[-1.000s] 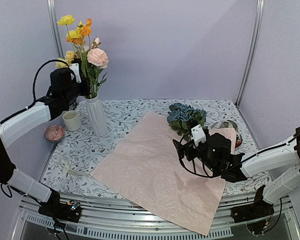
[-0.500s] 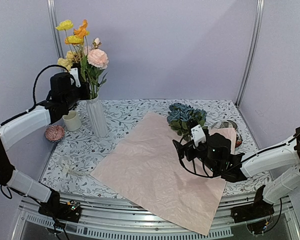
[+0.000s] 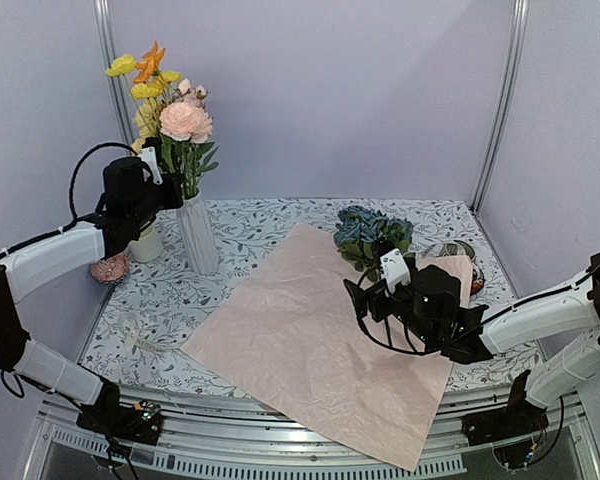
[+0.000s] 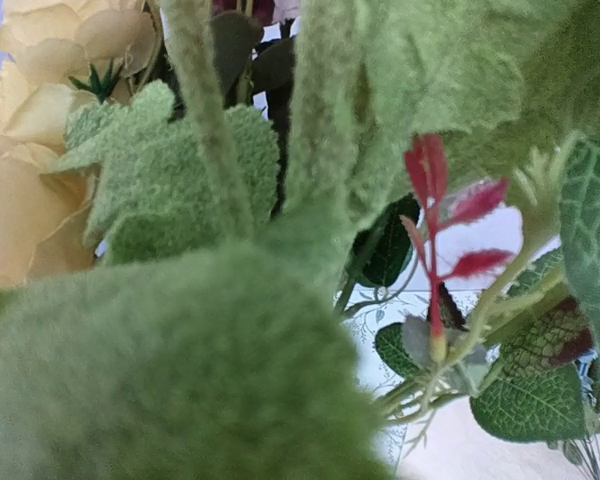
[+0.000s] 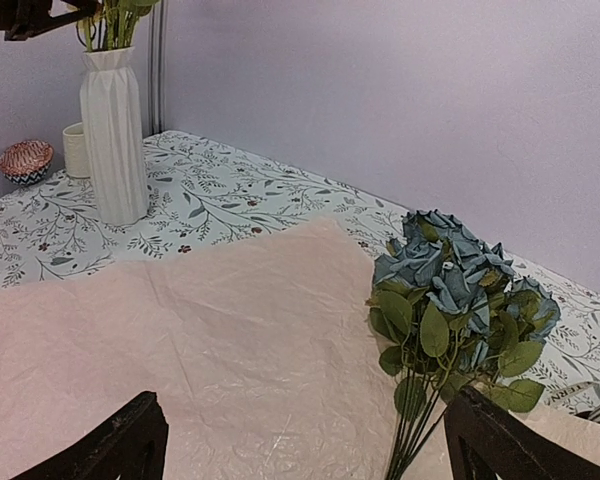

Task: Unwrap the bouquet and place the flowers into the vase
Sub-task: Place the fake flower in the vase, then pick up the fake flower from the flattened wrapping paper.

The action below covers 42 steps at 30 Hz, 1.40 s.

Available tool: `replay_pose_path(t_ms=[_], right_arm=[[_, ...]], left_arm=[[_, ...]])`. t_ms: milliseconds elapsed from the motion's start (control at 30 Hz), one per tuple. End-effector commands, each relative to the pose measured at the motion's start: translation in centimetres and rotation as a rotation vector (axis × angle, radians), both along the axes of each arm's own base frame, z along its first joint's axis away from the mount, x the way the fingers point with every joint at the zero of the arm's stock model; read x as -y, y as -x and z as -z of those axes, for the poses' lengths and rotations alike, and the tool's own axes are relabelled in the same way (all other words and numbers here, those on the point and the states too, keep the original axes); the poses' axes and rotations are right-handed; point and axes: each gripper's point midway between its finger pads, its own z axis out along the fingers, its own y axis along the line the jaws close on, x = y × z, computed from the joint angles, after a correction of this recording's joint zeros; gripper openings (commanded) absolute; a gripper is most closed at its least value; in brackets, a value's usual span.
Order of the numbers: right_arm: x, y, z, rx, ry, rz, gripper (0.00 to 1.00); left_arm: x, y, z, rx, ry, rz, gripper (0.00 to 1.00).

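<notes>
The tall ribbed white vase (image 3: pixel 196 235) (image 5: pixel 112 132) stands at the back left with yellow, orange and pink flowers (image 3: pixel 170 100) rising out of it. My left gripper (image 3: pixel 166 186) is shut on their stems just above the rim. In the left wrist view green leaves (image 4: pixel 180 360), cream blooms and a red-leaved sprig show, and the fingers are hidden. The bouquet's pink paper (image 3: pixel 320 340) (image 5: pixel 200 340) lies spread flat. A blue-teal cluster of flowers (image 3: pixel 372 235) (image 5: pixel 460 290) lies at its far right corner. My right gripper (image 3: pixel 365 305) (image 5: pixel 310 460) hovers open over the paper, short of the blue cluster.
A cream mug (image 3: pixel 145 243) (image 5: pixel 75 150) and a small patterned bowl (image 3: pixel 108 267) (image 5: pixel 25 160) sit left of the vase. A pale ribbon (image 3: pixel 140 335) lies near the front left. A striped item (image 3: pixel 458 252) sits at the right behind the paper.
My left gripper has dropped a little and moved toward the vase, and the flower heads have swung and sunk slightly with it. The right arm has barely moved.
</notes>
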Motion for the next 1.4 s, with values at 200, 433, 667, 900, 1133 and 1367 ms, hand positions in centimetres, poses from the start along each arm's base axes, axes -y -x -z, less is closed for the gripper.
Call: replay_pose_path(t_ms=[200, 433, 667, 900, 1133, 1367], right_arm=[[-0.5, -0.2, -0.7, 0.007, -0.013, -0.007, 0.99], [-0.5, -0.2, -0.7, 0.006, -0.013, -0.008, 0.99], [-0.6, -0.2, -0.6, 0.005, -0.01, -0.01, 0.99], [-0.4, -0.2, -0.9, 0.01, -0.02, -0.006, 0.99], [0.8, -0.7, -1.2, 0.014, -0.044, 0.031, 0.99], [3.8, -2.5, -1.1, -0.033, -0.085, 0.136, 0.99]], left_arm=[[0.9, 1.8, 1.8, -0.111, 0.022, 0.067, 0.39], [0.8, 3.8, 0.9, -0.114, 0.044, 0.089, 0.58], [-0.1, 6.8, -0.3, -0.092, 0.054, 0.093, 0.75], [-0.9, 9.2, 0.4, -0.102, 0.08, 0.083, 0.82], [-0.7, 10.3, 3.1, -0.11, 0.134, 0.102, 0.82], [0.5, 10.9, 7.2, -0.141, 0.212, 0.164, 0.83]])
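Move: The left hand is shut on the stems just above the vase rim; the vase's middle is roughly 18 cm below it, about 3 cm ahead and 2 cm right. The white mug stands some 13 cm to that hand's left, 7 cm ahead and 26 cm down, the patterned bowl 20 cm left and 2 cm ahead. From the open right hand, the blue flowers lie about 23 cm ahead, 4 cm right and 13 cm lower. Dipping about 2 cm at first, the left hand opens wide and lets go of the stems in the vase, then draws straight back some 10 cm, rising slightly before it sinks to about 6 cm below its start, fingers tipping down roughly 10 degrees. The right hand waits, still open, then sets off forward and right towards the blue flowers, about 2 cm. ##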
